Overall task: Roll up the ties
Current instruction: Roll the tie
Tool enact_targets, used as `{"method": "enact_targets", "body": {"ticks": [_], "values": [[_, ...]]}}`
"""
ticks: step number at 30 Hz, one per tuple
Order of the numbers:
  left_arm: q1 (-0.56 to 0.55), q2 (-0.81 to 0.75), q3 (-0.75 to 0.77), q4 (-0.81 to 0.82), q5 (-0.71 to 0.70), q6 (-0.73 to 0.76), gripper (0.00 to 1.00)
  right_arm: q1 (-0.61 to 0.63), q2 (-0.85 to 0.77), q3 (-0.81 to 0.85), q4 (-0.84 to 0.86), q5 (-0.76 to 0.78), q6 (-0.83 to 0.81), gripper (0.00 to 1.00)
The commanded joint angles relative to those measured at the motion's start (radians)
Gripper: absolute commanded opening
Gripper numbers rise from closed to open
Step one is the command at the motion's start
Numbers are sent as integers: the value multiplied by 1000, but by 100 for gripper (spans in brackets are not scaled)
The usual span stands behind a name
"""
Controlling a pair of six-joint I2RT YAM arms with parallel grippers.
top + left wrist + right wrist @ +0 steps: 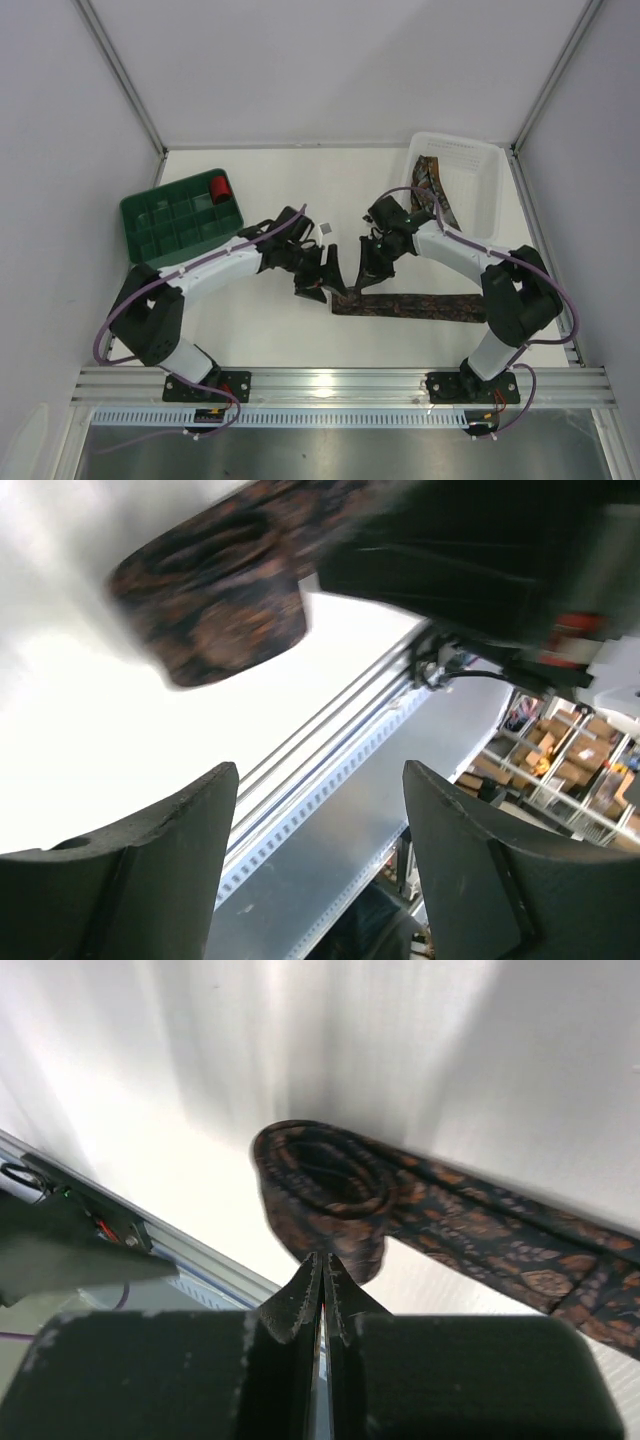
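Note:
One tie (420,306) lies flat along the near middle of the table, and its left end is wound into a roll (345,288). The roll (325,1185) sits right at the tips of my right gripper (322,1257), which is shut and empty. In the overhead view the right gripper (362,272) stands over that end. My left gripper (320,780) is open with nothing between its fingers, and the roll (210,600) is beyond them at the upper left. The left gripper (322,268) is just left of the roll. A second tie (432,190) lies in the white basket.
The white basket (480,160) stands at the back right. A green compartment tray (150,225) at the back left holds a small red roll (220,186). The metal rail (340,380) runs along the table's near edge.

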Motion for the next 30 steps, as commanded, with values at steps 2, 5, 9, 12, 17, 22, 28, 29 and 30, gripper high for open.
{"method": "enact_targets", "body": {"ticks": [2, 5, 9, 12, 17, 22, 28, 29, 30], "values": [[65, -84, -122, -8, -14, 55, 73, 58, -25, 86, -65, 55, -12, 6], [90, -90, -184, 21, 15, 45, 75, 66, -3, 68, -42, 21, 8, 6], [93, -60, -209, 110, 49, 26, 77, 68, 4, 22, -7, 21, 13, 6], [95, -33, -215, 153, 69, 2, 78, 58, 27, -14, 27, 2, 5, 6], [96, 26, -230, 263, 93, -43, 80, 42, 70, -48, 81, -9, 4, 6], [96, 89, -221, 309, 110, -64, 80, 11, 73, -81, 98, -6, -10, 5], [95, 189, -146, 285, 90, -43, 77, -8, 81, -89, 91, -25, -36, 6], [95, 210, -138, 290, 89, -43, 76, -8, 80, -92, 93, -26, -38, 6], [93, 220, -123, 290, 89, -43, 75, -9, 80, -94, 94, -28, -38, 5]]}}
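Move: The rolled end of the tie lies about 2 cm right of the open left hand, roughly 1 cm ahead and some 9 cm below. From the shut right hand it is about 4 cm left, 3 cm back and 5 cm below. The flat rest of the tie is centred some 14 cm right of the right hand and 4 cm back; the white bin stands about 23 cm to that hand's right and 25 cm ahead. Leftward and down, the left hand first swings about 5 cm clear of the roll, drifting a little back, then sinks some 4 cm more while easing right and forward, its fingers staying open around the roll's left end. The right hand, fingers shut, rises slightly leftward, then drops about 5 cm, easing right and back, until its tips come against the right part of the roll. ##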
